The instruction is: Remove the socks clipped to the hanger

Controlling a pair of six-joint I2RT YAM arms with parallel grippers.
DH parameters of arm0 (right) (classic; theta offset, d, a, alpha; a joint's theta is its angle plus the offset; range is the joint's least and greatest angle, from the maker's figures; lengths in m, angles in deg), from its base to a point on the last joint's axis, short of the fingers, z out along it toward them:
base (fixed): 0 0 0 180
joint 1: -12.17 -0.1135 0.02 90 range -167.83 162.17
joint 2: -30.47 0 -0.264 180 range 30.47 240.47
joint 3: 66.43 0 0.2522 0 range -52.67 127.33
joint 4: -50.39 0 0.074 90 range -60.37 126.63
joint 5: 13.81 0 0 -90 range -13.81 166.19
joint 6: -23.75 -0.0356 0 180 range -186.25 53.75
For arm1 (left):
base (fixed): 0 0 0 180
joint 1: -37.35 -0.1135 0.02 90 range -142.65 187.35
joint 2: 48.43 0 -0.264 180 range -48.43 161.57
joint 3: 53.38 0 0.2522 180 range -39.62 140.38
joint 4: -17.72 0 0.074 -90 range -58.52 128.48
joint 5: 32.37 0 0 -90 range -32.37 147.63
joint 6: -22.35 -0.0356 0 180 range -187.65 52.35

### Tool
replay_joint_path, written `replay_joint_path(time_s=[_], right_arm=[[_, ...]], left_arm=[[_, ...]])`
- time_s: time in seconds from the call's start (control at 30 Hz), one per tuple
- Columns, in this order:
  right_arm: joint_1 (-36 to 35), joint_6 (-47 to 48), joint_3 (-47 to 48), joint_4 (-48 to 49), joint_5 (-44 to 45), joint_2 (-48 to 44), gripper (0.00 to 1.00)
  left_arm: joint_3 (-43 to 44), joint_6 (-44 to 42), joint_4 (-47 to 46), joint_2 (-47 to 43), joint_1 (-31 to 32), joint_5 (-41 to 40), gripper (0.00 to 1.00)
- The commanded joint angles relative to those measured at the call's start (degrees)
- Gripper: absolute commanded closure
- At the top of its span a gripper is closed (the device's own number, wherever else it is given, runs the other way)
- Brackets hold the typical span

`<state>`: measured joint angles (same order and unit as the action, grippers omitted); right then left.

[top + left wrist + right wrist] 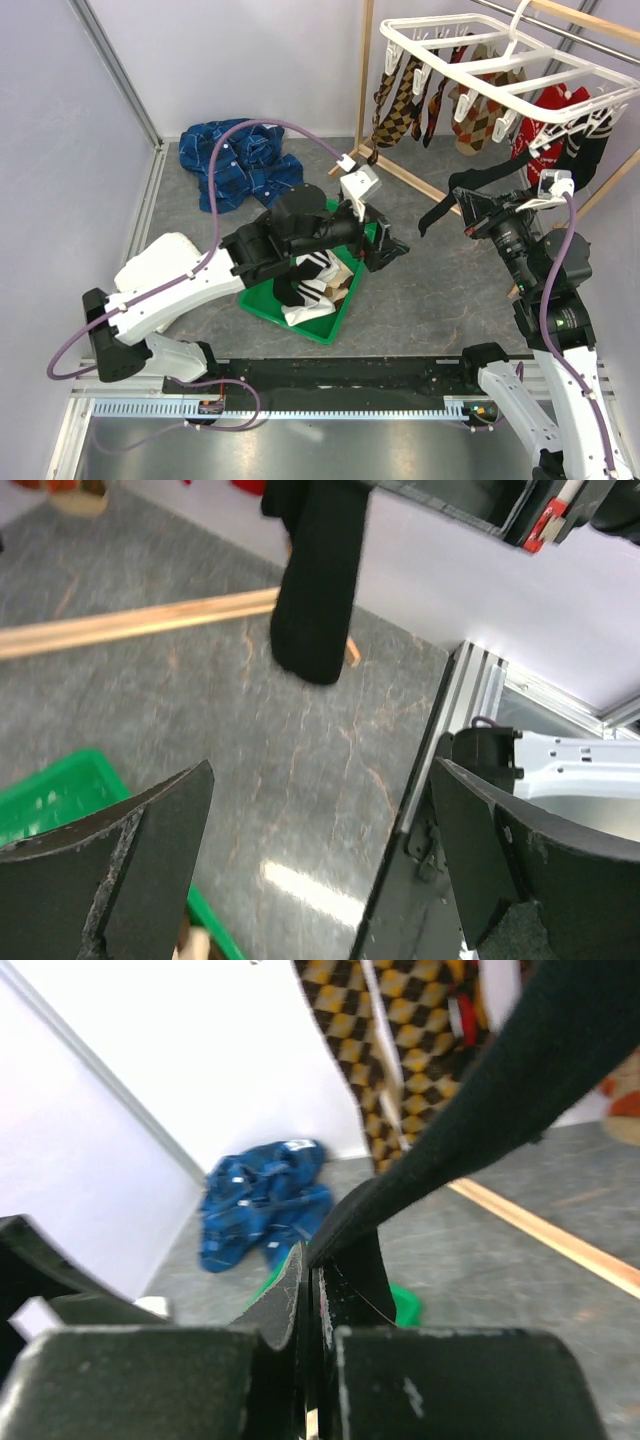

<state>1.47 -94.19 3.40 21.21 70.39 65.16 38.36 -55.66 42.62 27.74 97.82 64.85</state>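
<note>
The white grid hanger [500, 70] hangs at the upper right with brown argyle socks [400, 100], tan ones [475, 120], red ones [545, 115] and a black one [592, 150] clipped under it. My right gripper [472, 205] [312, 1260] is shut on a black sock [440, 212] [500, 1080]. The sock's far end runs out of the right wrist view. The same black sock [315, 590] dangles ahead of my left gripper [320, 780] [385, 245]. That gripper stands open and empty over the right edge of the green bin [330, 325].
The green bin [60, 790] holds several loose socks [315, 285]. A blue checked cloth [240, 160] [260, 1205] lies at the back left. The wooden stand's floor bar [420, 180] [150, 620] crosses under the hanger. White walls close in the left and the back.
</note>
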Motion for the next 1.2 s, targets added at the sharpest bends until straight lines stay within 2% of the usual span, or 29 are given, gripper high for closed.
replay_joint_path(time_s=[0.0, 0.23, 0.37, 0.43, 0.47, 0.5, 0.53, 0.57, 0.6, 0.63, 0.67, 0.77, 0.9, 0.97, 1.17], right_arm=[[0.1, -5.7, 1.3, 6.5, -5.0, 0.5, 1.0], [0.1, -8.8, 1.1, 7.8, -6.9, 0.5, 1.0], [0.1, -10.2, 0.4, 7.6, -6.8, -0.4, 1.0], [0.1, -10.4, -0.2, 7.7, -5.7, -1.1, 1.0], [0.2, -10.2, -0.5, 7.3, -5.2, -1.2, 1.0], [0.1, -9.9, -0.6, 6.9, -4.8, -1.3, 1.0], [0.1, -9.8, -0.4, 4.6, -3.5, -1.3, 1.0], [0.1, -9.5, 0.3, 2.5, -2.6, -1.2, 0.92], [0.2, -8.5, 1.2, 0.0, -1.5, -1.0, 0.87], [0.2, -8.1, 2.3, -5.4, -0.1, -0.5, 0.82], [0.2, -7.9, 4.4, -7.8, 2.5, -0.2, 0.73], [0.1, -7.0, 10.4, -15.1, 7.1, 1.1, 0.6], [0.1, -5.6, 17.8, -23.9, 15.1, 1.4, 0.56], [0.1, -3.4, 21.6, -26.0, 21.2, 0.9, 0.56], [0.0, 1.2, 33.7, -31.7, 31.7, 4.5, 0.53]], left_arm=[[5.7, -6.5, -7.8, 3.8, 1.6, 0.9, 0.03], [11.8, -9.3, -9.8, 12.0, 2.5, -3.4, 0.02], [15.0, -9.9, -9.8, 16.0, 2.5, -3.4, 0.09], [16.2, -9.7, -9.9, 17.6, 2.7, -3.4, 0.31], [16.5, -9.1, -9.9, 18.0, 2.8, -4.1, 0.45], [16.6, -8.5, -9.6, 18.2, 2.8, -4.9, 0.7], [16.6, -8.0, -9.4, 18.4, 2.8, -5.6, 0.8], [16.3, -7.3, -9.2, 18.4, 2.9, -5.9, 0.92], [16.2, -6.7, -8.9, 18.3, 2.8, -6.3, 0.98], [15.1, -6.3, -8.9, 18.1, 2.8, -6.8, 0.98], [14.6, -6.1, -9.1, 17.9, 2.8, -6.8, 0.98], [13.3, -6.4, -9.1, 17.8, 2.9, -9.1, 0.98], [12.3, -6.2, -9.5, 17.4, 2.8, -10.8, 0.98], [12.1, -6.6, -9.5, 17.3, 2.9, -12.3, 0.98], [9.1, -6.5, -10.9, 16.2, 3.3, -14.0, 0.98]])
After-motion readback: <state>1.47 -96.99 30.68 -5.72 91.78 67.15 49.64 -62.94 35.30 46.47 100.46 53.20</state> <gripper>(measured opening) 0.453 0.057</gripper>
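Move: The black sock's free end, held out by the right hand, hangs about 8 cm to the left hand's right and 4 cm ahead, nearly level with it. The hanger clip still holding the sock is some 25 cm right of the left hand, 15 cm ahead and 10 cm up; the green bin lies about 13 cm left, 5 cm ahead and 30 cm below. From the right hand, the free end is about 6 cm left, 5 cm back and 6 cm below. The black sock passes from one hand to the other: the open left gripper goes about 8 cm right and 4 cm forward to its hanging end and shuts on it, then eases a little farther forward and down, keeping its pinch. The right hand first edges 2 cm left and up, still pinching, then opens and backs off rightward, back and up, swinging clockwise some 25 degrees. ##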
